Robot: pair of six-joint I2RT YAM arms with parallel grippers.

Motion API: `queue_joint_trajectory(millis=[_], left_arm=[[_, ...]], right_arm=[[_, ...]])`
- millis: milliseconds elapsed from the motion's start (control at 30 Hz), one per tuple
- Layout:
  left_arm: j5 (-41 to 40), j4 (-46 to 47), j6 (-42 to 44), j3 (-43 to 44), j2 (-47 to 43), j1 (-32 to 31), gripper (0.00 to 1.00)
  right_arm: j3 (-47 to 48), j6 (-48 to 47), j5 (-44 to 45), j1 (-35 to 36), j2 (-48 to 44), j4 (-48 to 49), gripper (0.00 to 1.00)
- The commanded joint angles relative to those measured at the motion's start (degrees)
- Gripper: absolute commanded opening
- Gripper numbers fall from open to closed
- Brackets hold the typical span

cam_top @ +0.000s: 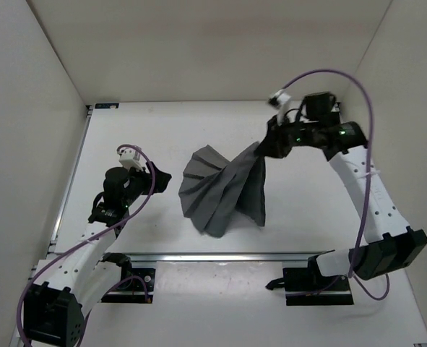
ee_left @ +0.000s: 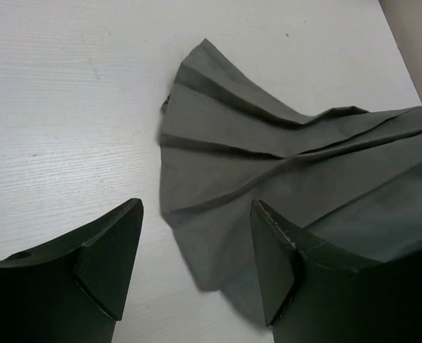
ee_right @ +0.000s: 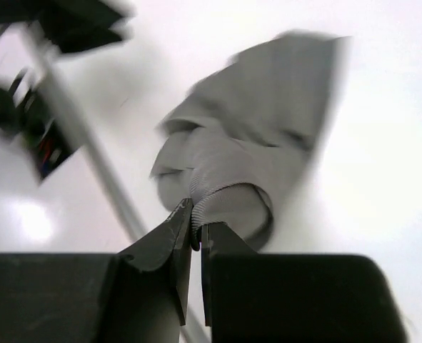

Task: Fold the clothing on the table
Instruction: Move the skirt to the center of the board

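The clothing (cam_top: 220, 189), a dark grey pleated skirt, lies bunched in the middle of the white table (cam_top: 141, 130). Its right part is pulled up off the surface. My right gripper (cam_top: 266, 147) is shut on the ribbed waistband (ee_right: 225, 196), which curls over the closed fingertips of the right gripper (ee_right: 196, 230). My left gripper (cam_top: 160, 181) hovers just left of the skirt. In the left wrist view the left gripper (ee_left: 196, 246) stands open, and the pleated hem (ee_left: 225, 179) spreads ahead of it, with a corner of cloth between the two fingers and apart from both.
A metal rail (cam_top: 220, 256) runs along the table's near edge by the arm bases, and another rail (cam_top: 70, 181) runs along the left side. White walls close in the back and both sides. Purple cables loop from both arms.
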Motion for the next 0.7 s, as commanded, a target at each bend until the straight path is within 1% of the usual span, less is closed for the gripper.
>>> queue_joint_trajectory(millis=[0, 33, 67, 100, 133, 167, 200, 267, 333, 400, 433, 467, 500, 533, 567, 600, 633, 667], left_arm=[[0.3, 2.2, -0.7, 1.3, 0.4, -0.1, 0.72], [0.0, 2.2, -0.7, 1.3, 0.5, -0.2, 0.72], [-0.1, 2.2, -0.9, 1.4, 0.2, -0.3, 0.72], [-0.1, 2.3, -1.0, 1.3, 0.5, -0.4, 0.72], [0.1, 2.4, -1.3, 1.2, 0.8, -0.4, 0.72], [0.3, 2.3, -1.3, 1.1, 0.9, -0.5, 0.72], [0.1, 2.3, -1.3, 1.3, 0.9, -0.5, 0.72], [0.0, 2.1, -1.1, 1.5, 0.9, -0.4, 0.73], [-0.3, 1.1, -0.2, 1.7, 0.9, 0.2, 0.73], [-0.9, 0.5, 0.4, 1.7, 0.7, 0.3, 0.72], [-1.2, -0.1, 1.0, 2.2, 0.3, 0.5, 0.72], [-1.3, -0.1, 1.0, 2.2, 0.3, 0.5, 0.72], [-1.5, 0.0, 1.1, 2.2, 0.4, 0.5, 0.73], [-1.2, 0.1, 1.1, 2.0, 0.2, 0.9, 0.73], [-1.2, 0.3, 0.8, 1.8, 0.2, 0.6, 0.73], [-1.2, 0.2, 0.1, 1.7, 0.0, 0.2, 0.73], [-1.0, 0.7, 0.1, 1.7, -0.1, 0.1, 0.73], [-0.5, 0.9, -0.3, 1.6, 0.0, 0.1, 0.73]], right_arm=[[4.0, 4.5, 1.3, -8.0, -0.4, 5.8, 0.00], [6.0, 7.0, 1.6, -10.3, 2.0, 6.8, 0.00], [6.8, 7.9, 0.1, -12.5, 3.6, 6.9, 0.00], [10.3, 8.5, -2.2, -13.2, 7.3, 6.6, 0.00], [13.8, 8.6, -2.3, -12.9, 9.3, 6.2, 0.00], [16.3, 8.4, -1.7, -12.5, 13.1, 5.8, 0.00], [20.4, 7.9, -2.2, -10.6, 16.6, 5.7, 0.00], [28.4, 7.7, -3.2, -5.2, 19.6, 4.7, 0.00], [31.0, 6.4, -6.5, -1.6, 19.0, 5.7, 0.00], [32.6, 2.9, -11.7, 2.3, 16.3, 3.9, 0.00], [32.3, -0.8, -10.9, 6.3, 10.9, 3.4, 0.00], [31.4, -1.3, -10.9, 6.9, 10.9, 3.4, 0.00], [29.5, -1.1, -10.0, 6.8, 6.4, 5.6, 0.00], [24.4, 1.9, -12.0, 3.6, 1.9, 7.8, 0.00], [16.7, 7.4, -15.1, -4.1, -2.8, 13.6, 0.00], [11.4, 17.7, -23.3, -9.3, -5.5, 23.1, 0.00], [-0.1, 24.1, -30.2, -19.7, -9.7, 29.8, 0.00], [-13.3, 38.9, -35.4, -28.6, -12.9, 46.3, 0.00]])
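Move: My right hand keeps one end of the skirt pinched high above the board. The board's centre, where the skirt is to go, lies about 11 cm ahead of that hand, 8 cm to its left and some 28 cm below. The skirt's middle sags about 3 cm ahead of my right hand, 7 cm to its left and 21 cm below. From my left hand, the board's centre is roughly 10 cm ahead, 13 cm to the right and 14 cm below. I keep the skirt's end pinched in my right fingers and swing it round in a fast loop: forward about 12 cm, veering right at first, then sweeping left by about as much while drawing back. Finally I whip up and back to the right, ending about 12 cm higher, with my fingertips tilted up some 20 degrees. ##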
